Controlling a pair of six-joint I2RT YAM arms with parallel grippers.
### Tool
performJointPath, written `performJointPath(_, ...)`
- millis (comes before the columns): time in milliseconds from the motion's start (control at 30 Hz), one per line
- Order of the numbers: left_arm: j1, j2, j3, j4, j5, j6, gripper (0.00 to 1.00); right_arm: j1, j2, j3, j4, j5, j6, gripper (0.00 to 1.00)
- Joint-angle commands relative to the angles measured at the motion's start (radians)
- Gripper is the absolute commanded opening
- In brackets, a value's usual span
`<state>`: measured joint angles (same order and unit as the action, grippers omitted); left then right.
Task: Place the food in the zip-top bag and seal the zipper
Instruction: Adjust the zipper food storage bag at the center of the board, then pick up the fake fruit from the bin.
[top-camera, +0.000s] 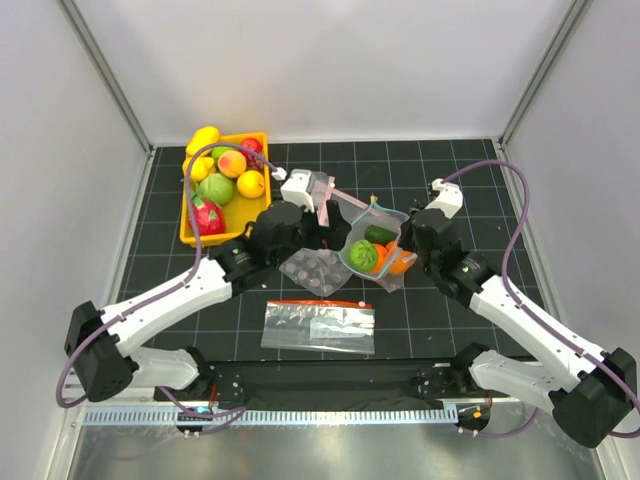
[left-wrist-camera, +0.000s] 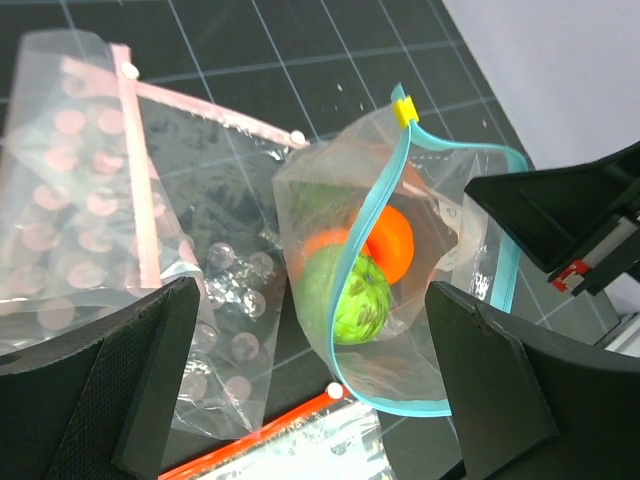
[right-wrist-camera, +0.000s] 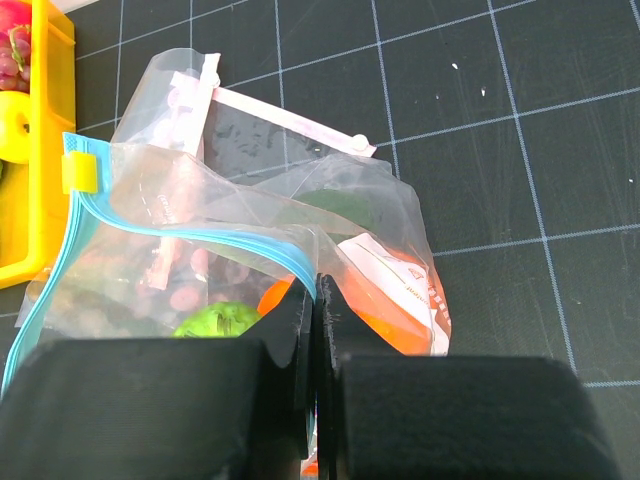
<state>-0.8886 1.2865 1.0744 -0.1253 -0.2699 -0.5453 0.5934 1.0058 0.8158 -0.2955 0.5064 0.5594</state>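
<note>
The zip-top bag (top-camera: 372, 252) stands mouth-up at mid table, holding a green fruit (left-wrist-camera: 355, 295), an orange one (left-wrist-camera: 392, 243) and a dark green piece (top-camera: 381, 234). Its teal zipper (right-wrist-camera: 180, 232) gapes open, with a yellow slider (right-wrist-camera: 80, 172) at one end. The white label (right-wrist-camera: 395, 275) shows on the bag's side. My right gripper (right-wrist-camera: 318, 295) is shut on the zipper edge at the bag's right side. My left gripper (left-wrist-camera: 312, 300) is open just left of the bag, not touching it.
A yellow tray (top-camera: 205, 240) of fruit sits at the back left. A dotted clear bag with a pink strip (top-camera: 318, 268) lies beside and behind the zip-top bag. A flat clear bag with a red-orange strip (top-camera: 318, 325) lies nearer the arm bases.
</note>
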Motion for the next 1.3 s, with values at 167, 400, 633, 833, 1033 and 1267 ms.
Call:
performJointPath(167,0.005,-0.104,-0.056,0.012,-0.3,-0.031,1.0,-0.003,-0.016,0.036,0.025,0.037,0.005,0.01)
performJointPath(400,0.187,-0.032,0.032,-0.221,-0.319,-0.179,1.0,-0.003,-0.022,0.033,0.027,0.038,0.007,0.01)
performJointPath(633,0.35,-0.016,-0.002,-0.257,-0.382,-0.209,1.0,-0.003,-0.026,0.031,0.03,0.024,0.01,0.01)
performJointPath(833,0.443,0.06,0.027,-0.24,-0.451,-0.147,1.0,-0.003,-0.03,0.033,0.027,0.038,0.002,0.01)
performJointPath(1033,0.566,0.181,0.094,-0.27,-0.413,-0.163,1.0,-0.003,-0.032,0.016,0.056,0.015,0.005,0.01)
performJointPath(1267,0.591,0.405,0.333,-0.344,-0.417,0.013,1.0,-0.003,-0.036,0.022,0.052,0.004,0.007,0.01)
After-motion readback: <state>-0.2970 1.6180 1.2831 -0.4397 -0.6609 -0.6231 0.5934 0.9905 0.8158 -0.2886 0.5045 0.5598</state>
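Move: The yellow food tray's middle is about 30 cm to the left of the empty left hand and 28 cm farther out, some 20 cm below. Inside, the dragon fruit lies roughly 34 cm left and 20 cm ahead of that hand, the cabbage 33 cm left and 28 ahead, the lemon 24 cm left and 30 ahead. From the right hand, which still pinches the blue-zip bag's rim, the tray is about 47 cm left, 26 ahead and 15 below. Leftward in one quick sweep of about 27 cm, and some 14 cm forward, the left hand leaves the open bag for the tray, rising slightly at first, then sinking to end about 9 cm lower. On the way the wrist swings about 55 degrees counter-clockwise and tips farther down, fingers staying wide open. The right hand stays put, keeping its pinch on the bag's rim. ##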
